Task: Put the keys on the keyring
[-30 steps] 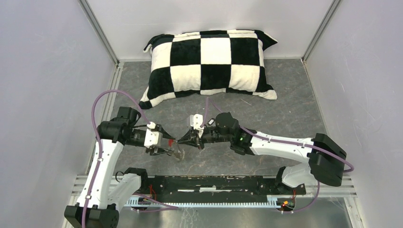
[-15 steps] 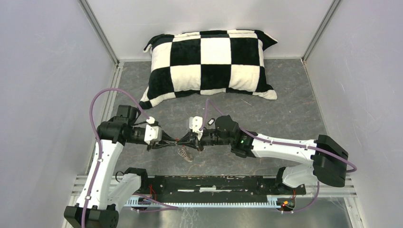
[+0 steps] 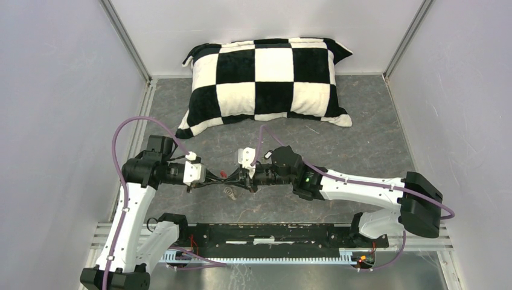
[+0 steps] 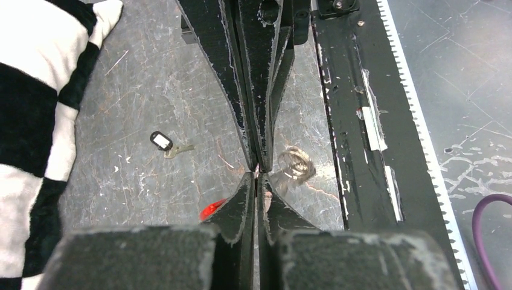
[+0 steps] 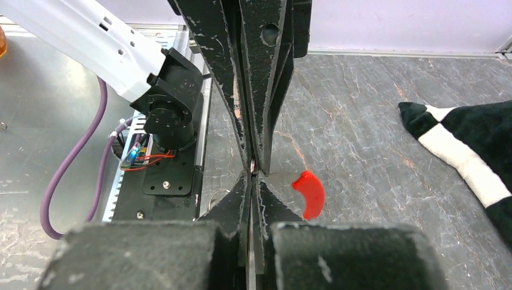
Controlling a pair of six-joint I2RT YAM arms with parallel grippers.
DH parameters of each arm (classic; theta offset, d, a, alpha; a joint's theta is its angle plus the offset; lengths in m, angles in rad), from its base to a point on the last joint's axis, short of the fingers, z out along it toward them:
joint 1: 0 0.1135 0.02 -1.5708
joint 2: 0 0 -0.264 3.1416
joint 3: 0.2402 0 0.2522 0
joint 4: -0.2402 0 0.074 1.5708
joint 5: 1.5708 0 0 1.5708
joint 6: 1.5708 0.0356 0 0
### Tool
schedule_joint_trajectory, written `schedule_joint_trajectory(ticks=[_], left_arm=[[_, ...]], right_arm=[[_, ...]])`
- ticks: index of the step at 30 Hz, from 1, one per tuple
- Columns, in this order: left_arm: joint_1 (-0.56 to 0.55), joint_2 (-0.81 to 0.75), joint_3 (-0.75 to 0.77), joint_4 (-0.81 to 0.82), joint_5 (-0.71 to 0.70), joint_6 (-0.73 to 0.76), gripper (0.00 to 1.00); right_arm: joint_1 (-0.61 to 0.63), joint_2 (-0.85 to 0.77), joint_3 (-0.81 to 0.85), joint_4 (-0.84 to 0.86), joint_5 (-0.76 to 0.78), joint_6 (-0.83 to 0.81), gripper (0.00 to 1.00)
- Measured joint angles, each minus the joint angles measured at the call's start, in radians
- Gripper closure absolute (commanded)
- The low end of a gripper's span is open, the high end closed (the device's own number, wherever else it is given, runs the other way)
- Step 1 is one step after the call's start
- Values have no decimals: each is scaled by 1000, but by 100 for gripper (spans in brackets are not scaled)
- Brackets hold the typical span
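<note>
My left gripper (image 3: 223,179) and right gripper (image 3: 230,179) meet tip to tip well above the floor. Both are shut on the keyring (image 4: 296,163), a silvery coiled-wire loop. In the left wrist view its coil hangs right of the pinched tips and its red sleeve (image 4: 211,209) sticks out on the left. The same red sleeve (image 5: 309,192) shows right of my right gripper (image 5: 252,174) in the right wrist view. The left gripper (image 4: 256,172) faces the other's fingers. One of the keys (image 4: 166,144), black-headed with a white tag, lies flat on the floor towards the pillow. It is free of both grippers.
A black-and-white checked pillow (image 3: 265,78) lies at the back of the grey floor. White walls close in on both sides. A black rail (image 3: 272,232) runs along the near edge between the arm bases. Purple cables loop over both arms.
My left gripper has gone from open to shut, closing on the keyring that the right gripper held. The ring's coil rose a little. Both arms shifted slightly left.
</note>
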Motion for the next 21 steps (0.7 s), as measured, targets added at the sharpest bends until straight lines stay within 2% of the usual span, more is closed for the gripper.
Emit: schedule_joint_trajectory(ticks=[5,8,9,10,16,21], left_arm=[[-1,-20,-4,15,1,3,98],[-1,-44,-4,14,9,51,98],[-1,-58,-4,12,17,84,98],[-1,-74,-3,9,26,112,98],[-8,-130,63,-8,124,223,98],[-10,-132,154,0,206,235,98]], right_arm=[[0,-15,1,-4,-10,-2,48],[0,-65,1,-27,-15,-6,31],[0,-95,1,-39,-14,-17,14],[0,-130,1,-47,-13,-28,2],[0,-319,-48,-24,21,-87,2],[0,-371,-84,-5,101,-91,2]])
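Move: Both hands meet fingertip to fingertip on the rim of the keyring, each already pinching it. From either one its middle is some 5 cm below and about 1 cm back and 1 cm to the right. The remaining key with its black tag lies on the table roughly 15 cm ahead of both hands, 12 cm to their right and 23 cm below. Upward together, after a brief near-standstill: the right hand opens its fingers wide, letting go of the keyring, and climbs about 10 cm while drawing back to the right, its fingertips tilting up. The left keeps its pinch on the rim, rising some 9 cm and easing slightly back, rolling its forward side up nearly 30 degrees. ##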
